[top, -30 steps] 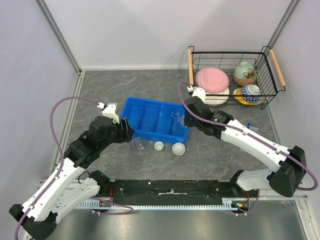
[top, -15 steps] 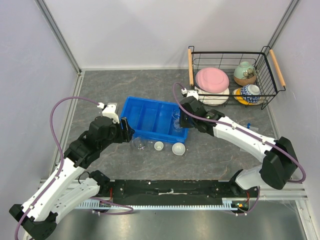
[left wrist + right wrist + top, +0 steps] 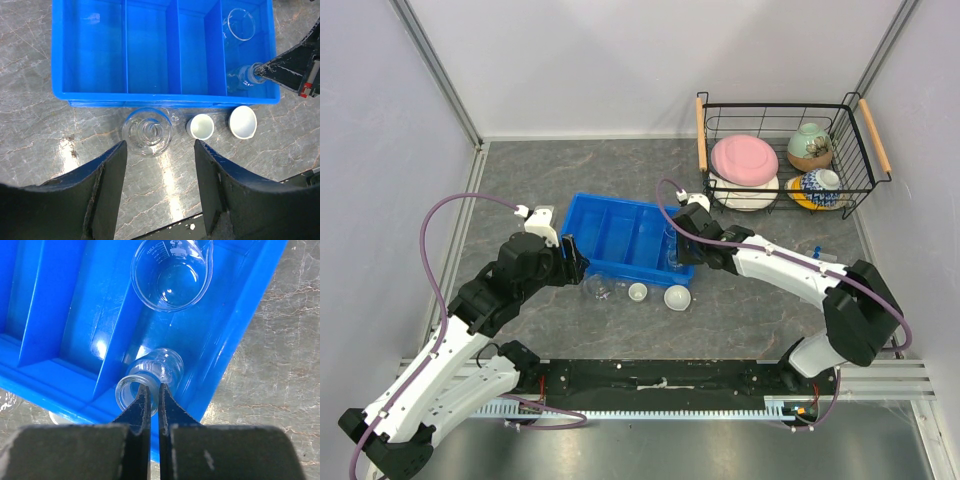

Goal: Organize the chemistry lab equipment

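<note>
A blue divided bin (image 3: 610,235) sits mid-table. In its right compartment a clear glass beaker (image 3: 171,274) stands upright, and a small glass flask (image 3: 155,372) tilts beside it. My right gripper (image 3: 154,390) is shut on that flask's rim, one finger inside the mouth and one outside. On the table in front of the bin stand a wider glass flask (image 3: 148,132) and two little white dishes (image 3: 202,126) (image 3: 243,121). My left gripper (image 3: 160,190) hangs open over the table just short of the wide flask, holding nothing.
A wire basket (image 3: 868,178) at the back right holds a pink plate (image 3: 744,158) and two patterned bowls (image 3: 810,145) (image 3: 817,185). A small blue-capped item (image 3: 817,251) lies just behind the right forearm. Enclosure walls stand on the left, back and right.
My right arm has lowered the small flask into the bin's right compartment. The left arm has stayed still.
</note>
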Robot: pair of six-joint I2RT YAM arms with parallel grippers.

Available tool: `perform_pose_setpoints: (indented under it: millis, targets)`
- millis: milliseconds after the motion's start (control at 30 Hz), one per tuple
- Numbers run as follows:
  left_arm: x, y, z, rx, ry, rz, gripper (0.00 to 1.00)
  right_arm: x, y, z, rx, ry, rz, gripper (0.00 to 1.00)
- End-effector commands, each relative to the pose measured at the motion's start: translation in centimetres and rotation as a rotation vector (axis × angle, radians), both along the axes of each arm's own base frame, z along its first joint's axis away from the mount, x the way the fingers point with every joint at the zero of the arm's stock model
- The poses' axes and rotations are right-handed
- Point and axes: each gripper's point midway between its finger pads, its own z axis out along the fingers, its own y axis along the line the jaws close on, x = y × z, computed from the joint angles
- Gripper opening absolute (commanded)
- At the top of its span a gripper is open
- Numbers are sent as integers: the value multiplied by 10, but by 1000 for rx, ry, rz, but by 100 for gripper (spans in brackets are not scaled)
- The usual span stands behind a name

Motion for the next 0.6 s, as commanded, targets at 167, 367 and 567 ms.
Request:
perform_pose_setpoints:
  millis: [167,367,567]
  targets:
    - [2,0,10,-20,-26,10,63,14,4,-13,-6,-33,-10,5]
    - [2,0,10,-18,-27,8,64,15,3,-14,-9,-33,-19,36]
    - [2,-1,10,-20,-27,9,64,15,0,8,-18,-55,-14,49]
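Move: The right hand has the rim of a small glass beaker pinched in its shut tips. The beaker is going to the near end of the blue box's right compartment, about 2 cm ahead, 1 cm left and 6 cm below. The large beaker stands some 9 cm ahead and 1 cm left, the wide white cup roughly 9 cm back, level sideways, and the small white cup about 8 cm back and 8 cm left. That compartment end lies around 7 cm ahead, 19 cm right and 16 cm below the left hand. Still pinching the small beaker's rim at first, the right hand eases it down into the near end of the right compartment, then parts its fingers to about half open and lets go of the rim. The hand sinks a little over 1 cm in all and edges about 1 cm forward, its tilt unchanged, and ends with the fingertips still beside the rim. ##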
